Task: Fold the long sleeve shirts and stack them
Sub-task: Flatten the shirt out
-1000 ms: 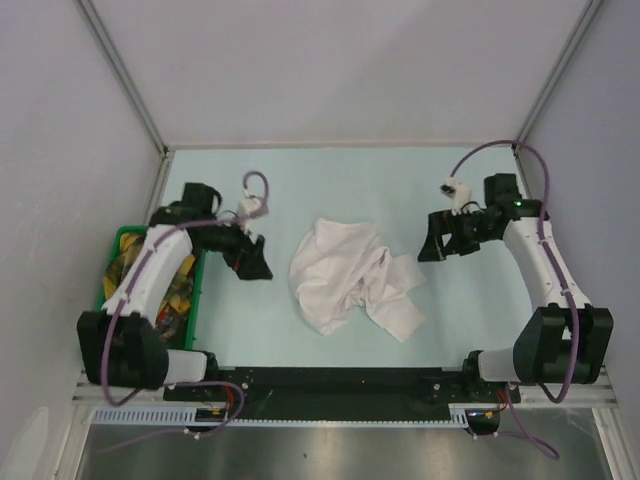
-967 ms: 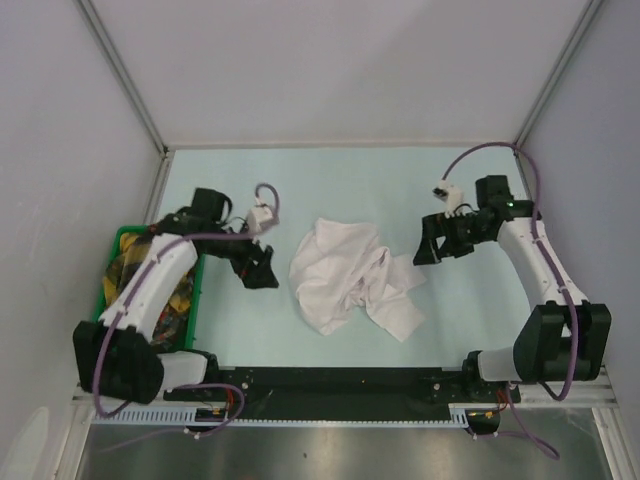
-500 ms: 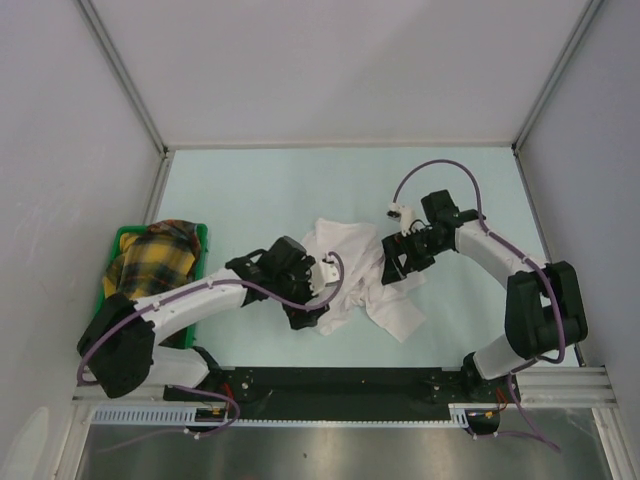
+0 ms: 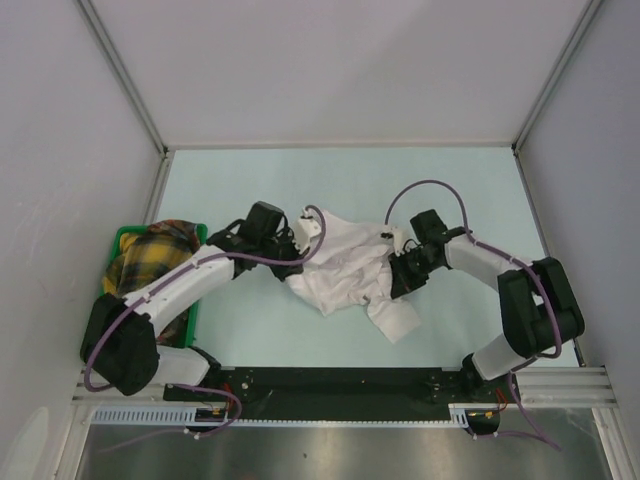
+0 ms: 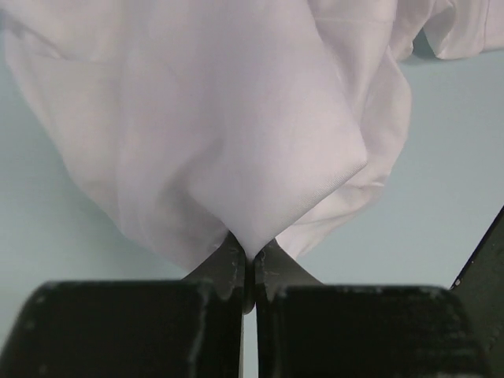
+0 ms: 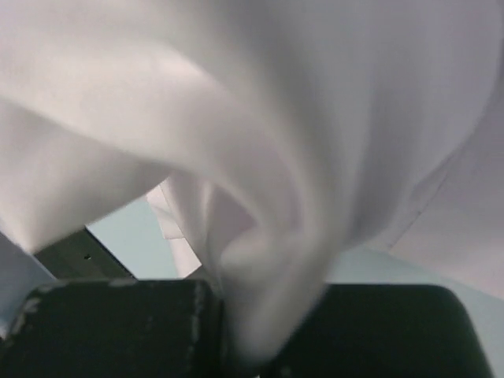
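One of the long sleeve shirts (image 4: 345, 268) lies crumpled in the middle of the pale blue table (image 4: 250, 185); it is thin, white and wrinkled. My left gripper (image 4: 289, 255) is at its left edge, shut on a pinch of the cloth. In the left wrist view the shirt (image 5: 236, 118) rises in a peak from the closed left gripper (image 5: 249, 264). My right gripper (image 4: 399, 279) is on the shirt's right side. In the right wrist view a fold of the shirt (image 6: 276, 118) runs down between the jaws of the right gripper (image 6: 260, 331), which are shut on it.
A green basket (image 4: 117, 238) stands at the table's left edge with a yellow plaid cloth (image 4: 150, 258) heaped in it, under my left arm. White walls close off the back and both sides. A black rail (image 4: 330, 380) runs along the near edge.
Both arms swung in from the sides onto the shirt and both grippers went from open to shut on it. The left gripper moved from the shirt's lower left up to its left edge, shifting the cloth.
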Tool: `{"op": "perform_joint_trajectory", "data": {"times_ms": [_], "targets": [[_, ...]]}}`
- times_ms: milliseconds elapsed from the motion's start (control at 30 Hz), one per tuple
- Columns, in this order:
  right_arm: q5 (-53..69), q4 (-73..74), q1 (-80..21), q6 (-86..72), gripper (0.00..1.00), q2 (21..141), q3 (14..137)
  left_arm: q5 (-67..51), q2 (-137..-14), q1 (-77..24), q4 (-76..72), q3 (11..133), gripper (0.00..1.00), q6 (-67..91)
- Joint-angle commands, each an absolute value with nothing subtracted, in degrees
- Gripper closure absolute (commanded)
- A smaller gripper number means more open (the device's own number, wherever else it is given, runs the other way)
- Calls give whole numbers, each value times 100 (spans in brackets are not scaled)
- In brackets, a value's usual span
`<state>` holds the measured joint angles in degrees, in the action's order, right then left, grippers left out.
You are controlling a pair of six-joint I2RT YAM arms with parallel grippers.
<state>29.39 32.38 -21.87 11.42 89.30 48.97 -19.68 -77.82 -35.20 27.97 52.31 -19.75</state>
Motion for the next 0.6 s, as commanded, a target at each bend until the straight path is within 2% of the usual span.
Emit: {"op": "perform_joint_trajectory", "data": {"times_ms": [0, 167, 367, 467, 500, 567], "targets": [[3444, 3761, -1610, 1309, 100, 8281, 5554, -2803, -7374, -2971, 3427, 5852, 100, -2381], [4533, 4331, -564, 1204, 100, 7288, 6309, -3234, -7689, -2357, 3682, 6599, 100, -2461], [5326, 4439, 464, 765, 100, 6812, 7434, -3744, -8533, -1689, 4323, 8154, 99, -2847], [5361, 4107, 589, 293, 100, 6619, 7927, -3429, -8683, -1539, 4307, 8569, 76, -2796], [5361, 3948, 589, 133, 100, 6514, 7997, -3602, -8692, -1460, 4263, 8587, 59, -2708], [5370, 3335, 536, -522, 100, 6399, 8165, -3910, -8596, -1336, 4070, 8465, 45, -2313]]}}
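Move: Both hands already pinch the bunched white shirt. Its middle lies about 15 cm to the right of the left hand, 4 cm farther out and 6 cm lower; from the right hand it is some 12 cm left and 7 ahead, about level. The loose shirt end lies roughly 8 cm back from the right hand, in line with it sideways. The green bin stands some 34 cm left of the left hand, 2 cm back and 6 cm lower. Right hand lifts its pinched shirt end about 29 cm, while the left rises forward, then part-opens its fingers. ##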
